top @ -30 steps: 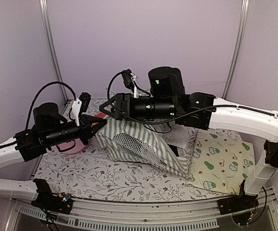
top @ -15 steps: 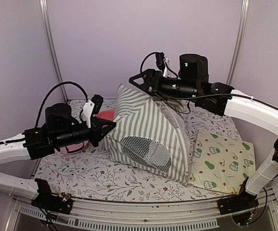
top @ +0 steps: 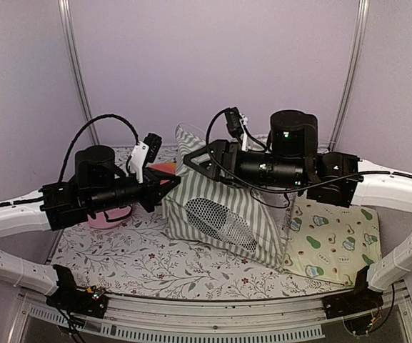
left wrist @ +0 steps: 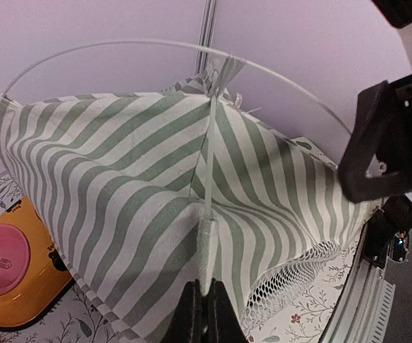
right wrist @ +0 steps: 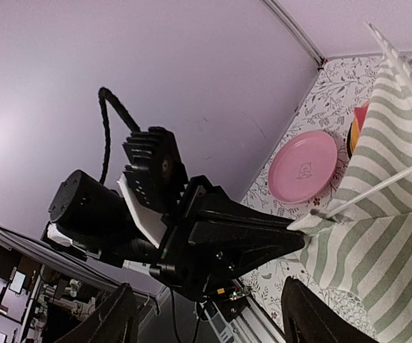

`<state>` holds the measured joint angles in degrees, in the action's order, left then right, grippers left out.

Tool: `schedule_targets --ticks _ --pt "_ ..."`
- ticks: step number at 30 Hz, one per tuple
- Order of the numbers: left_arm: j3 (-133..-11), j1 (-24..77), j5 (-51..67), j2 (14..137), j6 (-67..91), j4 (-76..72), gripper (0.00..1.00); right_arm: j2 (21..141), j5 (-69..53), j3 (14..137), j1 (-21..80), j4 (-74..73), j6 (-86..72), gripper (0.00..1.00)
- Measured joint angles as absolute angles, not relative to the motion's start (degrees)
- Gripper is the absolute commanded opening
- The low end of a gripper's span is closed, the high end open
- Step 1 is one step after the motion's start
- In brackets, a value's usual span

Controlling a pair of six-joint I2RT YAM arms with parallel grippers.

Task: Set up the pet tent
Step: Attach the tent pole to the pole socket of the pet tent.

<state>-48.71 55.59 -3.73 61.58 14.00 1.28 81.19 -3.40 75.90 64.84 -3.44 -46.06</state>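
Note:
The pet tent, green and white striped with a round mesh window, stands half raised at mid-table. A thin white pole arcs over its top. My left gripper is shut on a white pole pocket at the tent's left corner; in the left wrist view my left gripper pinches that pocket's lower end. My right gripper hovers by the tent's peak, open. In the right wrist view my right gripper holds nothing and faces the left gripper.
An avocado-print mat lies at the right. An orange double bowl sits behind the tent's left side, and a pink dish lies on the floral cloth under the left arm. Purple walls enclose the table.
The tent rose from a half-raised slump to a tall peak under the right gripper, then sagged lower. The right gripper came back down, further right than it began. The left gripper moved slightly right, still pinching the corner.

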Motion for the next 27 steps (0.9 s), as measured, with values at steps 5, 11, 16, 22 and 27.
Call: schedule_targets --ticks 5,11,16,22,27 --pt "-48.71 56.23 -3.84 61.56 13.76 1.30 0.00 86.15 0.99 75.18 65.60 -2.42 -49.15 0.67" --pt "-48.36 57.32 -4.40 60.60 13.34 1.26 0.00 89.60 4.14 74.70 60.88 1.45 -51.18 0.55" --pt "-46.02 57.41 -5.43 59.44 13.32 0.62 0.00 90.63 3.84 74.70 54.83 5.87 -53.06 0.52" --pt "-44.58 57.41 -5.78 59.05 13.37 -1.67 0.00 91.26 0.67 74.65 51.86 9.02 -54.48 0.41" --pt "-43.29 57.41 -5.85 58.78 13.56 -3.29 0.00 91.39 -1.69 74.54 50.54 9.69 -54.68 0.19"
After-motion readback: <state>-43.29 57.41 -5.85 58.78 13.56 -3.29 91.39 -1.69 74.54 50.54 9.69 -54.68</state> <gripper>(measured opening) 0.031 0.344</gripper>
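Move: The top of the striped tent, where the poles cross, is about 14 cm ahead of the open right hand, 3 cm to its right and 5 cm below. The tent corner with the pole end, still pinched by the left hand, lies about 4 cm ahead of the right hand, 8 cm left and 8 cm down; the mesh window sits some 3 cm back, 7 cm right and 22 cm down. From the left hand, the tent top is roughly 10 cm ahead, 11 cm right and 4 cm up. Right hand dips, then reaches forward about 14 cm to the tent top, half-closing around the pole there. ##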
